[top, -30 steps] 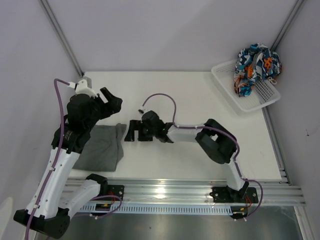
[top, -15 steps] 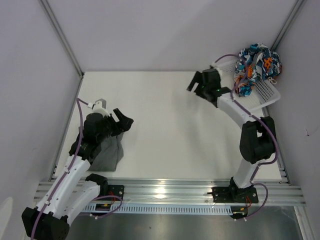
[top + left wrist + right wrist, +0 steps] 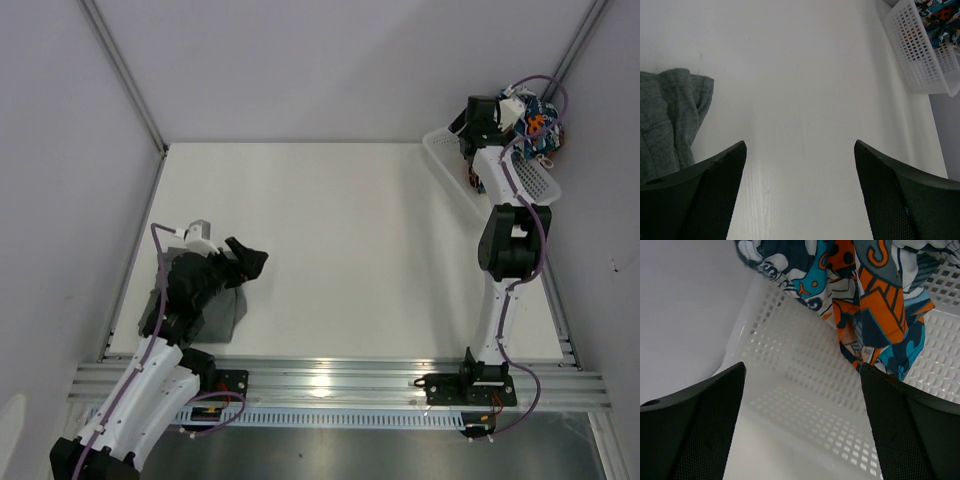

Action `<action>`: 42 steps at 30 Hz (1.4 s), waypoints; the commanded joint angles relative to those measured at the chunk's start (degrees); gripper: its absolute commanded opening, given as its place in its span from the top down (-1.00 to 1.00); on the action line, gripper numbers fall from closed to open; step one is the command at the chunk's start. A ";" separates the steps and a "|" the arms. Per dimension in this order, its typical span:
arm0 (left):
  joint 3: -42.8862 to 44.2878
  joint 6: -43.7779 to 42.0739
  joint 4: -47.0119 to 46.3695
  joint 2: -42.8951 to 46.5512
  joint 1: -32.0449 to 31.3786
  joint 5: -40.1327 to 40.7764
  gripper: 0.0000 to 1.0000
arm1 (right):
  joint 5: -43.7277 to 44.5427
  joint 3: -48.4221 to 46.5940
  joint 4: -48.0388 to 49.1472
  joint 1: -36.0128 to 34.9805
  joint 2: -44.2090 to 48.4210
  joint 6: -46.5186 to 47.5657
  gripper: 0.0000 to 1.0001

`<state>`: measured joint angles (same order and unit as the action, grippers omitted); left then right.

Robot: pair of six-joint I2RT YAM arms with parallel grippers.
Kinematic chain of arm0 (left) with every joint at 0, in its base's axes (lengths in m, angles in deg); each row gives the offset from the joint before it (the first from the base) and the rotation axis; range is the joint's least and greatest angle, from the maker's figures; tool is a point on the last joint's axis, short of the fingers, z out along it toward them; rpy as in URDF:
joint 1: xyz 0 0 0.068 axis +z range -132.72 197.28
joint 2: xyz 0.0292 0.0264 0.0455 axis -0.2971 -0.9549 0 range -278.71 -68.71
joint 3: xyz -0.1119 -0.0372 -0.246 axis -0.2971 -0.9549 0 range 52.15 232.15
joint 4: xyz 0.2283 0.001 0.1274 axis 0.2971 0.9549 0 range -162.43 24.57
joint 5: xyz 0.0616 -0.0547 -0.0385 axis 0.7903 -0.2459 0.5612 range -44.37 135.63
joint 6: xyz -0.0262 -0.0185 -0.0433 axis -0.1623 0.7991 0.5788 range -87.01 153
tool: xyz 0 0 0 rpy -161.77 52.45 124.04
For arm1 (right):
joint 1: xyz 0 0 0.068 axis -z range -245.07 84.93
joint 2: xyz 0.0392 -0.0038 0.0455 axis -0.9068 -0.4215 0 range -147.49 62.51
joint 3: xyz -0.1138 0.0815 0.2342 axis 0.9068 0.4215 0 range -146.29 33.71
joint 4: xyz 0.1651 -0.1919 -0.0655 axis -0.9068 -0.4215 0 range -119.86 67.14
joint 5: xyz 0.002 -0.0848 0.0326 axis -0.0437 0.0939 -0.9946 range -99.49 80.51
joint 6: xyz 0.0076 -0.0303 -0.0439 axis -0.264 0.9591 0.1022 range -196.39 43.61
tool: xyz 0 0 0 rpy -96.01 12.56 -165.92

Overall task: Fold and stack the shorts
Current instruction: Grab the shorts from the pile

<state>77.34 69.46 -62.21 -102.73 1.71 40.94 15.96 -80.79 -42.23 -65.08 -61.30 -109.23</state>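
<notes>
The dark grey shorts (image 3: 218, 310) lie folded at the near left of the table, partly under my left arm; in the left wrist view they (image 3: 670, 117) lie to the left. My left gripper (image 3: 246, 262) (image 3: 800, 146) hovers open just right of them, over bare table. The patterned shorts (image 3: 535, 122) (image 3: 865, 285) sit bunched at the far end of the white mesh basket (image 3: 528, 188) (image 3: 805, 395). My right gripper (image 3: 485, 118) (image 3: 802, 367) is open over the basket, with the patterned cloth just beyond its right finger and nothing between its fingers.
The basket stands at the far right corner, against the enclosure walls and a corner post (image 3: 575, 40). Another post (image 3: 125, 75) runs up at the far left. The white tabletop (image 3: 340, 240) stretches between the two arms.
My right arm has swung from beside the grey shorts at the table's middle out to the basket at the far right. My left arm has come down lower at the near left.
</notes>
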 commanded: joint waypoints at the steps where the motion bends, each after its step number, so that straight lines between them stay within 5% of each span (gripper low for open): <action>1: -3.91 2.37 -5.02 2.81 -0.07 0.30 -0.79 | 8.19 -6.87 0.04 -0.60 -5.45 3.04 -0.93; 6: -4.10 1.15 -3.89 3.87 -0.07 1.26 -0.80 | 16.89 -23.66 -8.12 1.15 -13.82 4.27 -0.99; 18: 0.83 0.27 -0.02 3.52 -0.16 2.05 -0.85 | 20.87 -7.59 5.39 3.52 -7.24 9.20 -0.99; 27: 1.18 -0.34 -4.32 0.36 -0.16 1.96 -0.87 | 16.48 -18.48 4.25 7.39 -17.43 8.93 -0.97; 30: 2.05 -1.04 -4.94 -1.74 -0.07 2.40 -0.87 | 15.07 -19.53 6.10 8.09 -19.36 8.41 -0.53; 31: 2.32 -1.14 -4.86 -2.36 -0.16 2.58 -0.87 | 14.28 -20.06 6.37 8.44 -20.24 8.41 0.14; 34: 3.55 -1.14 -5.12 -4.56 -0.07 2.58 -0.87 | 9.20 -21.21 7.51 8.98 -20.07 8.41 1.00; 42: 3.37 -1.05 -3.89 -3.17 -0.16 2.32 -0.88 | -6.96 -17.36 12.68 8.01 -5.68 8.67 1.00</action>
<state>78.44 69.44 -65.01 -107.46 1.67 42.91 19.02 -98.45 -36.25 -56.36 -79.46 -100.90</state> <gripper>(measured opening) 0.937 0.007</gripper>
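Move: The heap of patterned shorts lies about 16 cm to the right of my right hand, only some 2 cm farther ahead, and about 7 cm lower. The white basket that holds it has its middle some 11 cm to this hand's right, 8 cm back and 13 cm below. From my left hand, the heap is roughly 70 cm to the right, 37 cm ahead and a little lower. I swing my open right hand about 14 cm to the right over the basket, easing forward, then back, as it sinks and the wrist yaws some 20 degrees clockwise. After a small rise forward I dip into the patterned shorts, roughly 6 cm below my start, shut the fingers fully on a fold, then begin to draw forward, left and slightly up, partly undoing the turn. ##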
